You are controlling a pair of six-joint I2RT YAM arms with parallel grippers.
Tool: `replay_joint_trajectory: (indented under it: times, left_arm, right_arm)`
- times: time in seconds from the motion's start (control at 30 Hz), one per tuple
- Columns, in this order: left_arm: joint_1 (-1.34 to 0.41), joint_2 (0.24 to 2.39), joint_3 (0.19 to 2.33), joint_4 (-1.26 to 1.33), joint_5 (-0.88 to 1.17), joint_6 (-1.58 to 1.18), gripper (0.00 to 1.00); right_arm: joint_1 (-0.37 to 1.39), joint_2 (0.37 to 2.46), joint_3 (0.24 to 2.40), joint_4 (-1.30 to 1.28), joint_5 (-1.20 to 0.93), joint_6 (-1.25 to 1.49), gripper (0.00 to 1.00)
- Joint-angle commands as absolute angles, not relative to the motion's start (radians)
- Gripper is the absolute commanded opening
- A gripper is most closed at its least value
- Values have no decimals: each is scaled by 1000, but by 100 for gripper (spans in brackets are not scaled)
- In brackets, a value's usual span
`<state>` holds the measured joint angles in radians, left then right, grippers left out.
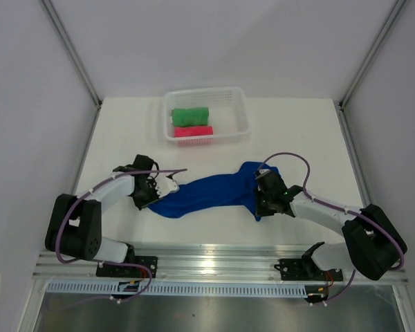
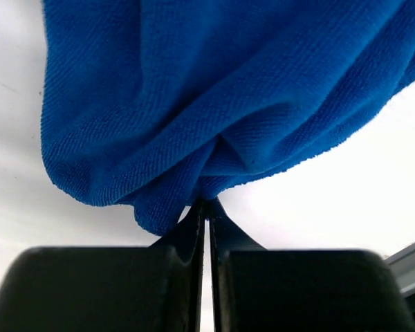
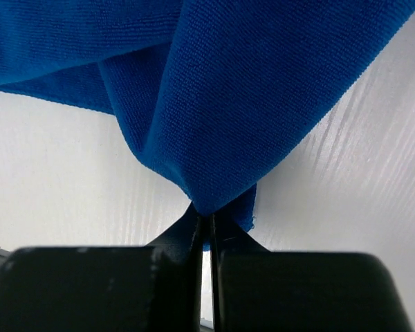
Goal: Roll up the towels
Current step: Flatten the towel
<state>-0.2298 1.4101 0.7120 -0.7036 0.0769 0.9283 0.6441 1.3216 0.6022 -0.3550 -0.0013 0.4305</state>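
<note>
The blue towel (image 1: 211,191) lies stretched and bunched between my two grippers over the front middle of the table. My left gripper (image 1: 154,196) is shut on its left end; the cloth (image 2: 214,97) is pinched at the fingertips. My right gripper (image 1: 261,200) is shut on its right end, with cloth (image 3: 228,104) squeezed between the fingers. The green towel (image 1: 190,115) and the pink towel (image 1: 193,131) lie rolled side by side in the white mesh basket (image 1: 242,114) at the back. The white tag does not show.
The white table top (image 1: 318,149) is bounded by white walls on the left, right and back. A metal rail (image 1: 214,259) runs along the near edge by the arm bases.
</note>
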Motion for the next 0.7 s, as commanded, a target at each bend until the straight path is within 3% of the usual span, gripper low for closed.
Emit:
replay_joint_trajectory:
  times: [0.0, 0.17, 0.33, 0.43, 0.67]
  left_arm:
    - [-193, 1411, 768, -709, 164, 816, 1]
    - [-155, 1300, 932, -824, 196, 758, 1]
    - [-60, 1275, 1179, -922, 210, 703, 1]
    - [-31, 1275, 1287, -978, 227, 675, 1]
    - [-26, 1249, 1494, -1074, 253, 644, 1]
  right_arm:
    - [637, 1321, 592, -343, -32, 430, 0]
    - [552, 1194, 748, -518, -74, 382, 0]
    - [297, 959, 920, -672, -162, 279, 0]
    - [154, 920, 1012, -707, -253, 215, 0]
    - [9, 945, 1189, -775, -426, 176, 0]
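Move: Both grippers already pinch the near edge of the crumpled blue towel just above the table. The towel's middle is some 21 cm to the left gripper's right and 5 cm ahead, and about 16 cm left and 8 cm ahead of the right one. From the left gripper, the basket's middle is roughly 34 cm ahead and 20 cm right, with the red roll some 28 cm ahead and 16 cm right. Keep both grippers shut on the blue towel and sweep them up fast together, the left about 23 cm and the right slightly higher and a beat later, while carrying both forward towards the basket. Draw the right gripper away to the right, keep the left from drifting sideways, and tilt both sets of fingertips forward and up as they rise. ##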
